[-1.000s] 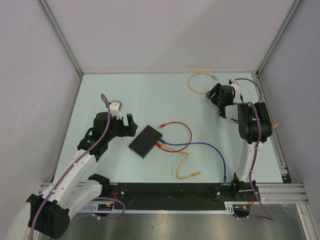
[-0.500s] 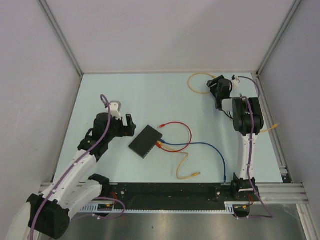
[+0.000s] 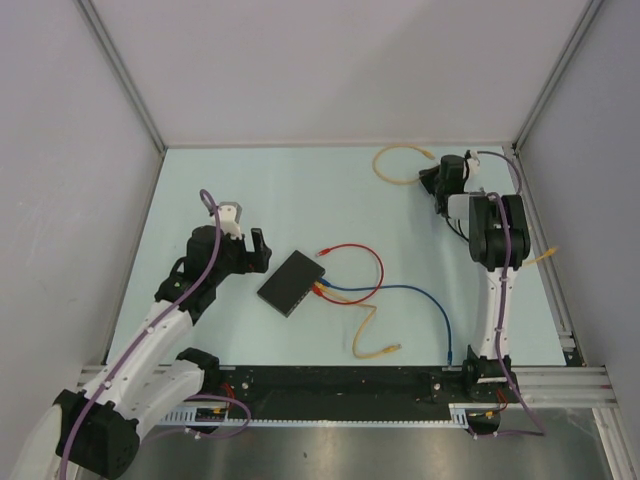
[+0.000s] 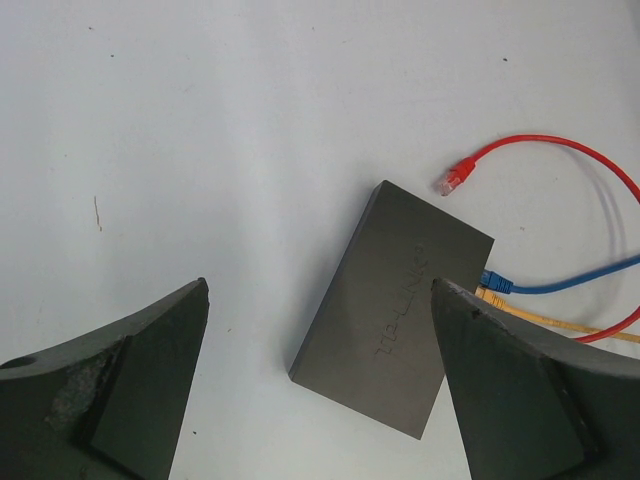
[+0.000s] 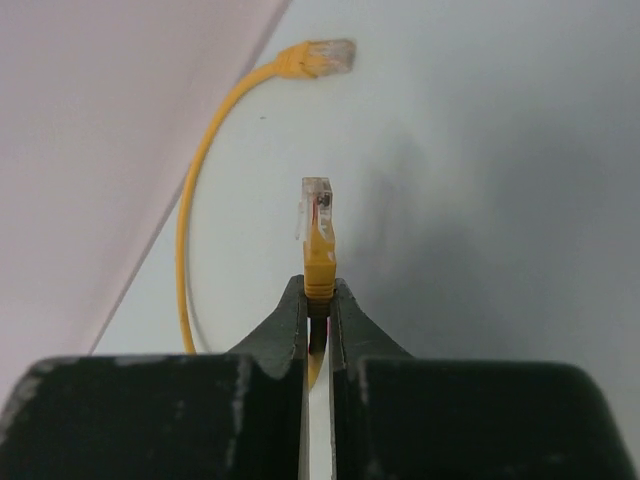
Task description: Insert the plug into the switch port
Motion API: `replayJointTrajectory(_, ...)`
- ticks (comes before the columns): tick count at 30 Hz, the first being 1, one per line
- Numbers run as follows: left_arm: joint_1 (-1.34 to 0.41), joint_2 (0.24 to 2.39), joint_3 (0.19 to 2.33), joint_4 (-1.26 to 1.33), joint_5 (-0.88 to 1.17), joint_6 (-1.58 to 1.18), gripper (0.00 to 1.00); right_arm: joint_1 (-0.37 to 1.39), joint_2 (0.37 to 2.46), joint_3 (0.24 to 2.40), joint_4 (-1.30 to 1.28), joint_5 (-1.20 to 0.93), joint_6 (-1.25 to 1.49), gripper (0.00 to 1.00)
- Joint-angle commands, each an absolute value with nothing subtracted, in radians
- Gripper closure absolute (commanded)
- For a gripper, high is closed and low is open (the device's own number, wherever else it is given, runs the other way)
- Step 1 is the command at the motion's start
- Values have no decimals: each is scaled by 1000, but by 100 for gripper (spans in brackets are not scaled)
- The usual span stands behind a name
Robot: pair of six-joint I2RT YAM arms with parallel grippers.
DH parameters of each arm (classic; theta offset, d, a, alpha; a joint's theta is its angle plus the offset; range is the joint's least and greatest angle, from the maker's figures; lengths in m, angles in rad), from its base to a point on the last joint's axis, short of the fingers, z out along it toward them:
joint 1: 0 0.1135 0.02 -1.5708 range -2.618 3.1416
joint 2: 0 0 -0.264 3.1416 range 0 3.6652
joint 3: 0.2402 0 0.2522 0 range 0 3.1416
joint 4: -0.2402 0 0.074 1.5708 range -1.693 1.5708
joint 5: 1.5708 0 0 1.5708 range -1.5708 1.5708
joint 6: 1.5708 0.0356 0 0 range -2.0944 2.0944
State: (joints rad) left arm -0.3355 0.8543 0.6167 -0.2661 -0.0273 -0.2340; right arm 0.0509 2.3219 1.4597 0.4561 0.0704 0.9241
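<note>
The switch (image 3: 293, 282) is a flat black box lying slantwise at the table's middle; it also shows in the left wrist view (image 4: 395, 320). Blue and yellow cables are plugged into its right edge. My left gripper (image 3: 256, 248) is open and empty, hovering just left of the switch, and the left wrist view (image 4: 320, 290) shows the box between its wide-apart jaws. My right gripper (image 3: 433, 181) is at the far right back, shut on a yellow plug (image 5: 316, 215) whose clear tip sticks out beyond the fingertips. The gripper (image 5: 318, 285) holds it above the table.
The held plug's yellow cable loops on the table (image 3: 395, 165), its other plug (image 5: 320, 55) lying near the back wall. A red cable (image 3: 355, 270) with a loose plug (image 4: 455, 178), a blue cable (image 3: 420, 300) and a yellow cable (image 3: 370, 335) spread right of the switch.
My right gripper has moved toward the back wall and a little right with the yellow plug, and the arm has straightened. The left arm and the switch have not moved.
</note>
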Motion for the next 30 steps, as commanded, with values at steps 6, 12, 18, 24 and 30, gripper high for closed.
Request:
replayJointTrajectory(6,-333,813,627,-232,21,-219,4,48,1835,1477,279,-165,655,100)
replayJointTrajectory(12,-333,778,646,-238,66,-218,4,93,1570,1474,-27,-403,508,100)
replayJointTrajectory(18,-334,755,777,-339,126,-242,4,337,1385,1468,-339,-525,264,100)
replayJointTrajectory(24,-344,762,903,-388,274,-301,4,622,1359,1364,-422,-548,232,100)
replayJointTrajectory(30,-359,767,856,-296,458,-416,4,814,1457,1284,-348,-597,247,100)
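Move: The orange plug is already pinched in the right hand just over the table; the switch it is going to lies some 36 cm back and 36 cm to the left, about level in height. On the switch's right side a row of fitted plugs sits roughly 37 cm back and 29 cm left of the hand, and a loose red plug 27 cm back and 28 cm left. The cable's other orange end lies 8 cm ahead, 2 cm right. From the left hand the switch is about 2 cm back, 8 cm right and 12 cm down. The orange plug, kept pinched in the shut right fingers, goes steeply up about 35 cm, then fast back and left towards the switch, some 40 cm back and 30 cm left in all, sinking about 11 cm at the end while the hand turns about 85 degrees counter-clockwise to point left. The empty left hand, fingers still open, rises 13 cm and shifts 5 cm right. ##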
